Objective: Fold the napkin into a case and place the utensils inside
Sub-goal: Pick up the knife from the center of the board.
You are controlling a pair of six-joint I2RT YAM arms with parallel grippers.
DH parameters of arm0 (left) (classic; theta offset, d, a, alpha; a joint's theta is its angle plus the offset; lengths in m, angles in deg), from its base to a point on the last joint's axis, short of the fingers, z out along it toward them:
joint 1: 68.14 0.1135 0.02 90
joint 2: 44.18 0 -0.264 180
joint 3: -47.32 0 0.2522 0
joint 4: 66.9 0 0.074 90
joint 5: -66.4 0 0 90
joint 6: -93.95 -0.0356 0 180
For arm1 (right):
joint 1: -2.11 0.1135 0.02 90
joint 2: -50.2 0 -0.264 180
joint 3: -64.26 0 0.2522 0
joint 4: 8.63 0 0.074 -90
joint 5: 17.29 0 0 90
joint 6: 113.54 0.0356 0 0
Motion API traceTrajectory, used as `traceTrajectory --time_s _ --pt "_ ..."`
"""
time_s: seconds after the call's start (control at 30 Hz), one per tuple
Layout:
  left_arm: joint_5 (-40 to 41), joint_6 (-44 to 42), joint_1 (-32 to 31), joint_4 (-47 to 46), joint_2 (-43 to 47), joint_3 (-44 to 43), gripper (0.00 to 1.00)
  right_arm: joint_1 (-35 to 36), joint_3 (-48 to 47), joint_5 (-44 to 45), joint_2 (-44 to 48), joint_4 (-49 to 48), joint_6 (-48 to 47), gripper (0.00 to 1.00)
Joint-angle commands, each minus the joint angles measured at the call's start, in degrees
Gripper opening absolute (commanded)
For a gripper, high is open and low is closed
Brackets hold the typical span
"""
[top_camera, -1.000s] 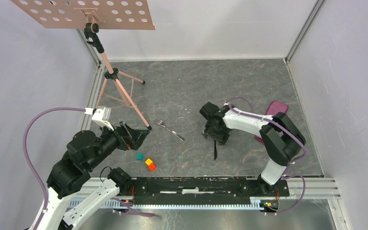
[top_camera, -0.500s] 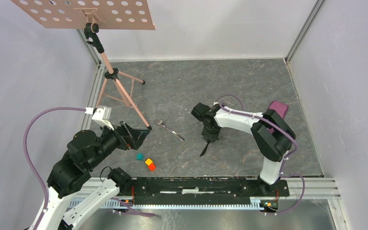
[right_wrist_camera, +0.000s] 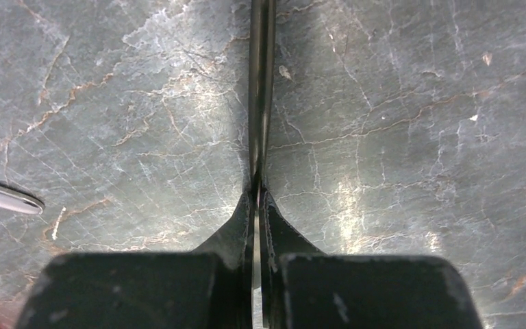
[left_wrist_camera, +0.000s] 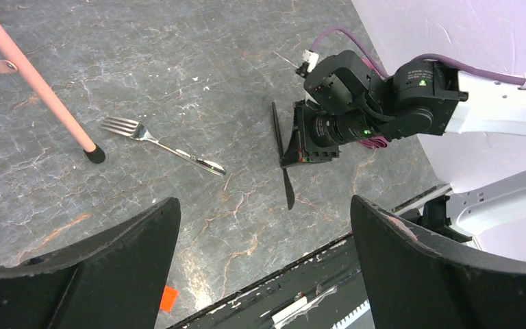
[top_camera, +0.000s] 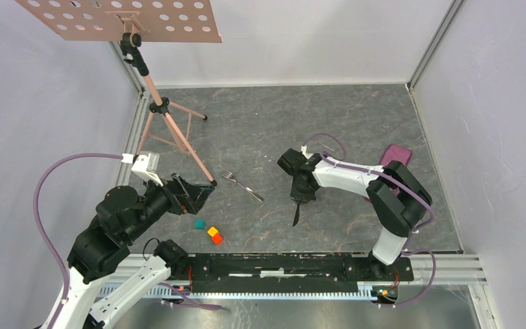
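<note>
The dark knife (top_camera: 296,213) is clamped in my right gripper (top_camera: 302,194), which is shut on it at mid-table; its free end points toward the near edge. In the right wrist view the knife (right_wrist_camera: 261,96) runs straight up from the pinched gripper (right_wrist_camera: 259,189). The fork (top_camera: 241,185) lies flat to the left, silvery tines toward the back. A corner of the plum napkin (top_camera: 397,153) shows at the right, mostly behind my right arm. My left gripper (top_camera: 202,192) hovers at the left, open and empty (left_wrist_camera: 264,205), looking toward the fork (left_wrist_camera: 157,142) and knife (left_wrist_camera: 282,154).
Teal (top_camera: 200,223), yellow (top_camera: 213,232) and orange (top_camera: 217,239) blocks sit near the front left. A pink tripod stand (top_camera: 171,130) with a perforated board (top_camera: 120,19) stands at the back left. Walls enclose the table.
My right gripper has closed on the knife and shifted slightly left with its wrist turning; the knife swung with it. The left arm and the fork have not moved.
</note>
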Motion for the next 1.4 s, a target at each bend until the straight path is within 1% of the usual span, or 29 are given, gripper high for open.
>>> traceTrajectory --time_s 0.0,0.13,0.23,0.3,0.43,0.6,0.73,0.83,1.0,1.03,1.07,1.1,1.13,1.17,1.2,1.27,1.37 --pt "0.1 -0.6 -0.1 -1.5 -0.3 0.1 1.00 -0.2 6.0 5.7 -2.0 -1.7 -9.2 0.00" --pt "-0.6 -0.3 -0.1 -2.2 -1.1 0.6 1.00 -0.3 12.0 8.0 8.3 -7.3 -15.4 0.00" --pt "-1.1 0.0 -0.1 -2.4 -1.5 0.9 1.00 -0.9 12.3 9.2 10.7 -5.3 -20.5 0.00" --pt "-1.3 0.3 -0.2 -2.8 -1.7 1.3 1.00 -0.9 13.4 9.4 12.9 -6.0 -23.2 0.00" --pt "-2.3 0.9 -0.2 -2.9 -2.9 1.1 1.00 -1.2 17.6 11.5 20.3 -6.4 -23.9 0.00" --pt "-3.5 2.0 -0.1 -4.3 -4.1 1.6 1.00 -3.2 21.5 9.3 27.0 -8.4 -25.3 0.00" --pt "-3.7 2.9 -0.2 -5.5 -4.9 2.4 1.00 -4.7 22.4 8.3 29.9 -9.2 -26.3 0.00" --pt "-5.8 3.3 -0.1 -6.2 -5.3 2.8 1.00 -6.0 23.1 5.9 29.3 -11.3 -27.4 0.00" --pt "-5.4 2.8 -0.2 -5.3 -5.6 2.2 1.00 -7.0 23.5 1.2 27.8 -15.3 -29.9 0.00" --pt "-5.1 2.7 -0.1 -5.1 -5.7 2.1 1.00 -7.4 22.8 0.5 26.8 -14.7 -30.6 0.03" --pt "-5.0 2.7 -0.1 -5.1 -5.5 2.2 1.00 -7.3 22.2 0.5 26.1 -14.3 -31.1 0.10" --pt "-5.0 2.6 -0.1 -5.1 -5.6 2.2 1.00 -7.3 21.9 0.8 25.8 -14.2 -31.5 0.21" --pt "-5.0 2.7 -0.2 -5.2 -5.7 2.3 1.00 -7.4 21.8 1.0 25.9 -14.3 -31.7 0.30" --pt "-5.1 2.7 -0.1 -5.2 -5.8 2.4 1.00 -7.3 21.6 1.1 26.1 -14.7 -31.9 0.38" --pt "-5.2 2.7 -0.1 -5.3 -6.0 2.4 1.00 -7.3 21.3 0.9 26.1 -14.8 -32.1 0.44" --pt "-5.1 2.6 -0.1 -5.3 -6.2 2.4 1.00 -7.4 20.2 0.8 25.1 -14.2 -32.4 0.48" --pt "-5.4 2.8 -0.1 -5.6 -6.2 2.5 1.00 -7.4 18.9 0.8 23.0 -13.7 -32.5 0.47"
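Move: The knife is already pinched in the right hand at board level, its middle about 1 cm ahead of the fingers; the bare spot it goes to lies some 8 cm right and 2 cm back. The fork lies about 17 cm left and 4 cm ahead, the folded napkin some 28 cm right and 8 cm ahead. From the left hand, the knife is about 26 cm right, 9 cm ahead and 30 cm below. Right hand sweeps the pinched knife about 9 cm right, rises, reopens halfway; left hand eases right and down. ##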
